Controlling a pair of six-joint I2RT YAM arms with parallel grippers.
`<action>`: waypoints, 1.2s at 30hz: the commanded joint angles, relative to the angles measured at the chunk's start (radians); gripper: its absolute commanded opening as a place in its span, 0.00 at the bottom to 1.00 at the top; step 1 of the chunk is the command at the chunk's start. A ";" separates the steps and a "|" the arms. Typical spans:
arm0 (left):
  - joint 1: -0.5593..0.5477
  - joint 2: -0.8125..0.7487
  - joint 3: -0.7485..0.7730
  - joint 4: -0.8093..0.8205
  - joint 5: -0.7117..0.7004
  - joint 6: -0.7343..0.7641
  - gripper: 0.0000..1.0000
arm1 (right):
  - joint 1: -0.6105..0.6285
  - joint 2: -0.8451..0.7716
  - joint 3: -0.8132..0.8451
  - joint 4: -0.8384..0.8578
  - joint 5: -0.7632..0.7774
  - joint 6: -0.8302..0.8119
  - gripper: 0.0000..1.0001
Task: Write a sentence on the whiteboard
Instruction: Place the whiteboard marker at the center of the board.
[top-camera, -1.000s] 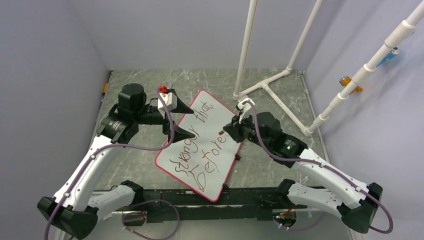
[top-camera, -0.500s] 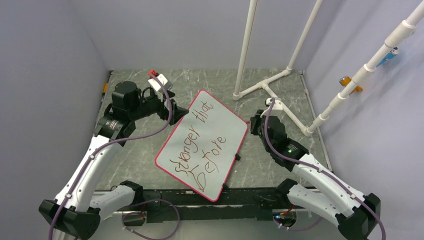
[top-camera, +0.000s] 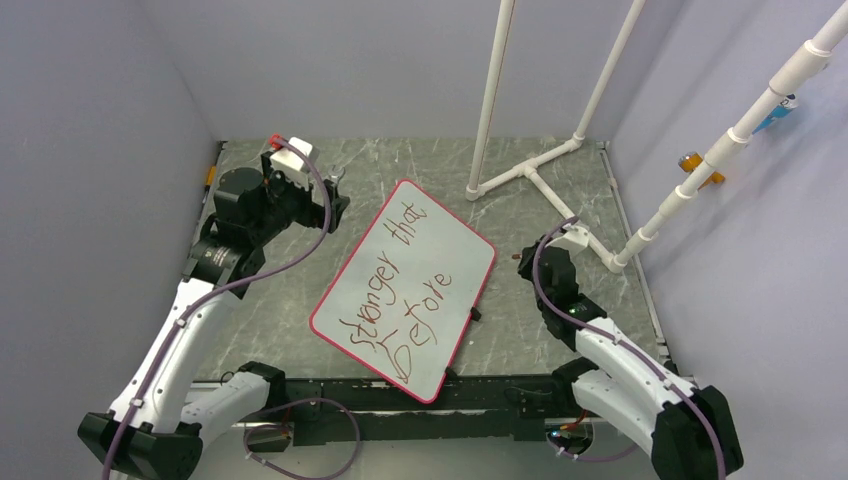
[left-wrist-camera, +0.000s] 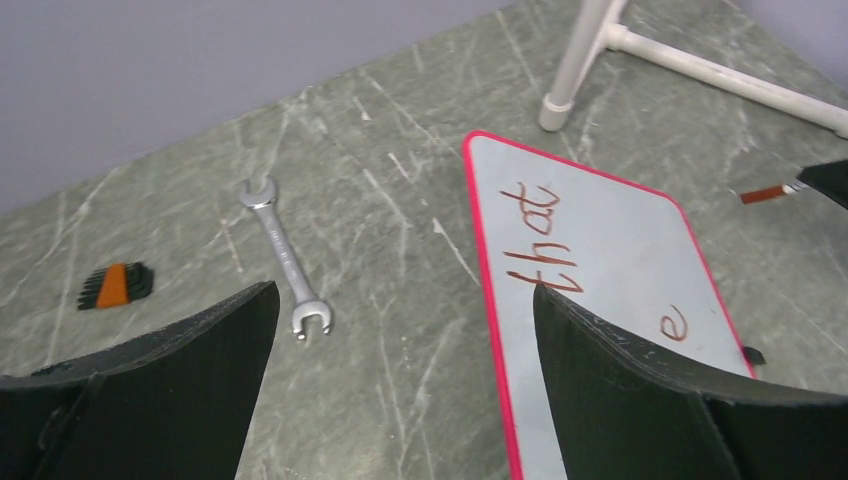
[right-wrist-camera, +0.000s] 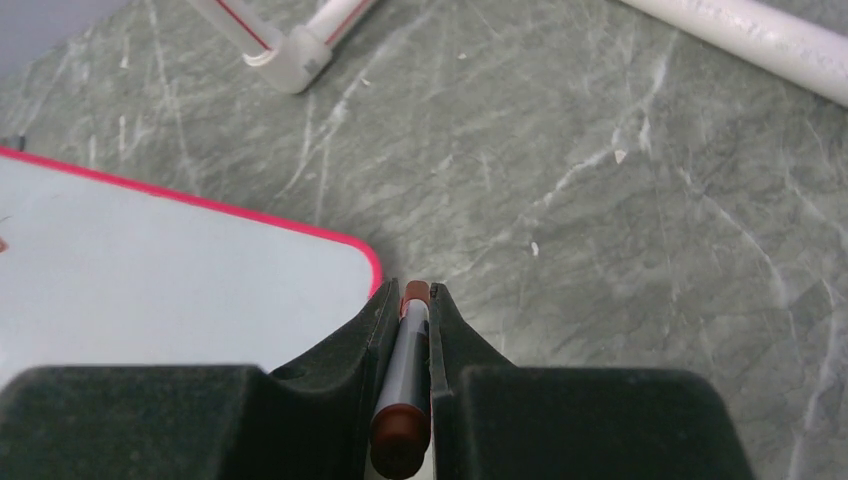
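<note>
The whiteboard (top-camera: 455, 250) lies tilted on the grey table, pink-rimmed, with the sentence (top-camera: 372, 310) "stronger that before" in dark red on it. My left gripper (top-camera: 335, 205) hovers off the board's far-left corner, open and holding nothing. In the left wrist view my left gripper (left-wrist-camera: 402, 292) spans bare table and the whiteboard (left-wrist-camera: 620, 220) edge, where "that" from the sentence (left-wrist-camera: 540, 235) shows. My right gripper (top-camera: 535, 262) sits just off the board's right corner. In the right wrist view my right gripper (right-wrist-camera: 412, 292) is shut on a dark-red marker (right-wrist-camera: 408, 350), beside the whiteboard (right-wrist-camera: 150, 270) corner.
A silver wrench (left-wrist-camera: 285, 255) and a small orange-and-black tool (left-wrist-camera: 117, 284) lie on the table at the back left. A white PVC pipe frame (top-camera: 530, 170) stands at the back right, with a foot of the pipe frame (right-wrist-camera: 290, 45) close to my right gripper.
Both arms have drawn away from the board. The left gripper went back and left off its corner. The right gripper carried the marker right, off the board's surface.
</note>
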 joint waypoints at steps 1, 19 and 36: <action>0.021 -0.016 0.002 0.038 -0.093 -0.021 0.99 | -0.070 0.066 -0.027 0.197 -0.088 0.043 0.00; 0.052 -0.012 0.002 0.046 -0.028 -0.062 0.99 | -0.156 0.097 -0.051 0.088 -0.165 0.083 0.46; 0.066 -0.021 -0.004 0.054 -0.010 -0.062 0.99 | -0.156 -0.071 0.136 -0.131 -0.353 -0.085 1.00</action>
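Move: The right hand still grips the marker; the bare table spot where it goes lies about 10 cm below and 4 cm back. From this hand, the whiteboard's middle is roughly 25 cm left and 4 cm back, the black clip on its edge 9 cm left and 8 cm back, and the white pipe's near elbow 22 cm right and 3 cm ahead. From the left hand, the spot is some 39 cm right, 5 cm back and 30 cm below. The right hand lowers the marker about 4 cm beside the whiteboard, opens wide, then rises as far again. ##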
